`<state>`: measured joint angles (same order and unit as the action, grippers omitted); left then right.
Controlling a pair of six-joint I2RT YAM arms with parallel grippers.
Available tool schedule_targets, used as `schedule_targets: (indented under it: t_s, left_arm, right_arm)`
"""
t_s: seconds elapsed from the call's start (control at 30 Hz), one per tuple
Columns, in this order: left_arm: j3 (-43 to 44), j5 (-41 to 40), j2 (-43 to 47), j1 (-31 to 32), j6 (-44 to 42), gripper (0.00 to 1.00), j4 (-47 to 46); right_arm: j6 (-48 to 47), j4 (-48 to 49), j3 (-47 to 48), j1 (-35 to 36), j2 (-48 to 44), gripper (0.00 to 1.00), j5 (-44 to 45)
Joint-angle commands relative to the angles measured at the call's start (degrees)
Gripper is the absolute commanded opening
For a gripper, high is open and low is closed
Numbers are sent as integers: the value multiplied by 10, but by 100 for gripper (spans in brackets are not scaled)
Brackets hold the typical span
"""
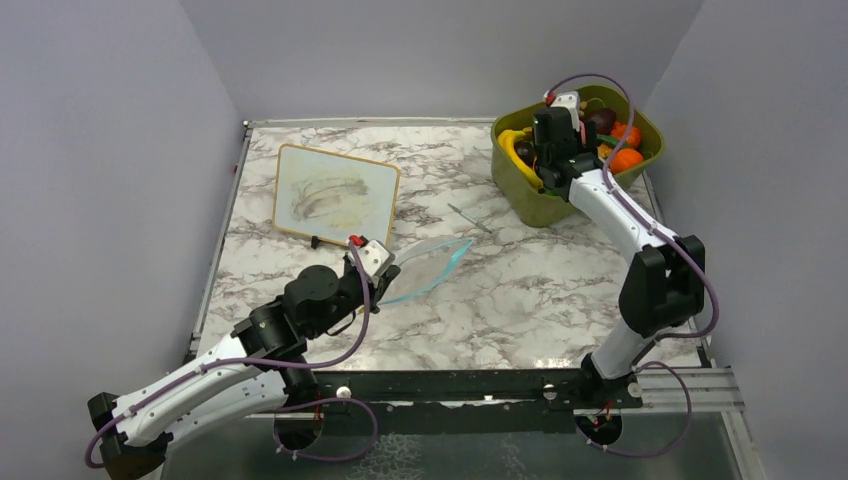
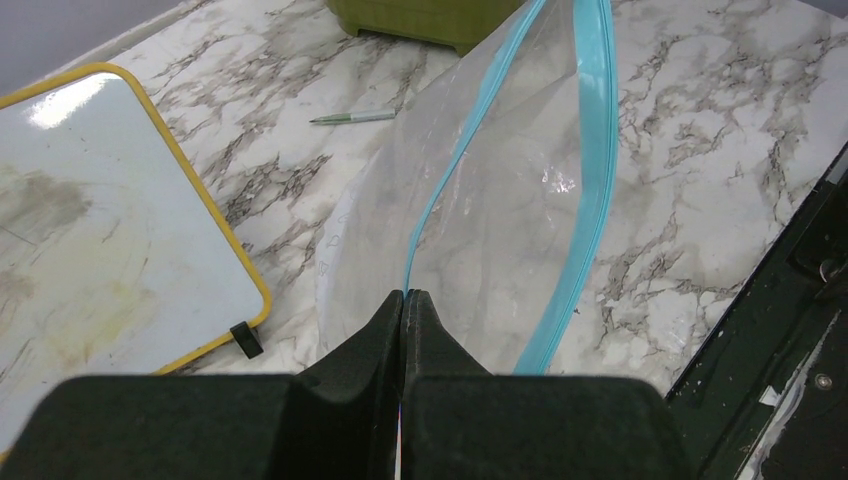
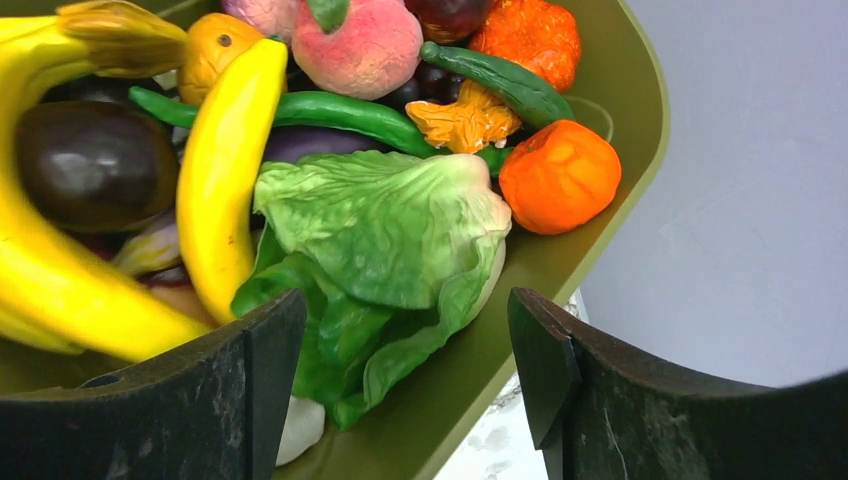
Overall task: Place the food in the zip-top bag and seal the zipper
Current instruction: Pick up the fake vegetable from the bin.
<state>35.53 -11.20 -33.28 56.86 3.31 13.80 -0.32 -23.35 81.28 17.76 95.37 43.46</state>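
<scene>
The clear zip-top bag rests on the table, held open end up by my left gripper, which is shut on one lip of its mouth. The teal zipper splits into two strands, so the mouth gapes open. The food lies in the olive-green tub: a green lettuce, yellow bananas, an orange piece and several others. My right gripper hovers over the tub, open, just above the lettuce. One finger is inside the tub and the other is beyond its rim. Nothing is held between them.
A yellow-framed white board lies at the back left, close to the bag. A thin pen rests between the board and the tub. Grey walls close in on three sides, and a black rail runs along the near edge.
</scene>
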Motion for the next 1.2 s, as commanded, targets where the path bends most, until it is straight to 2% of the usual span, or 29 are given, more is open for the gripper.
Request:
schedule_targets:
  t_s: [0.0, 0.3, 0.63, 0.7, 0.8, 1.0, 1.07, 1.17]
  left_arm:
    - [-5, 18, 7, 1, 5, 0, -9]
    - [-7, 13, 11, 1, 3, 0, -9]
    - [-4, 11, 2, 1, 4, 0, -5]
    - [-5, 11, 4, 1, 4, 0, -5]
    - [-5, 11, 5, 1, 3, 0, -6]
    - [-5, 10, 4, 1, 1, 0, -5]
    - [-5, 8, 4, 1, 0, 0, -4]
    - [-6, 5, 9, 1, 1, 0, -5]
  right_arm:
    - [-26, 26, 32, -10, 39, 75, 39]
    - [-1, -18, 32, -21, 71, 74, 27]
    - [14, -60, 50, -33, 91, 57, 36]
    - [20, -70, 55, -33, 94, 50, 41]
    - [26, -72, 57, -33, 85, 32, 35]
    - [30, -68, 47, -33, 46, 6, 23]
    - [30, -69, 44, -32, 33, 1, 20]
    - [32, -73, 41, -30, 9, 1, 9]
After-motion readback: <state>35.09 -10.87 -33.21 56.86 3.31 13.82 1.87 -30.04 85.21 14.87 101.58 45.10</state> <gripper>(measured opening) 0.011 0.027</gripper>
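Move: The lettuce lies in the bin, its middle some 4 cm ahead of the open right hand, about 1 cm to its right and roughly 6 cm below. The small banana is about 7 cm ahead and 5 cm left of the hand; the orange pepper is some 6 cm ahead and 12 cm right, both also well below the fingers. From the left hand the lettuce lies roughly 25 cm ahead, 40 cm to the right and 8 cm lower. Down into the bin goes the right hand, about 4.5 cm, first nosing slightly forward, then easing back and a couple of centimetres right while the fingers tip down some 10 degrees. They shut fully and pinch the lettuce's leaves on its near, right side, then start up by about 1.5 cm. The left hand stays put, still holding the bag by its mouth. ##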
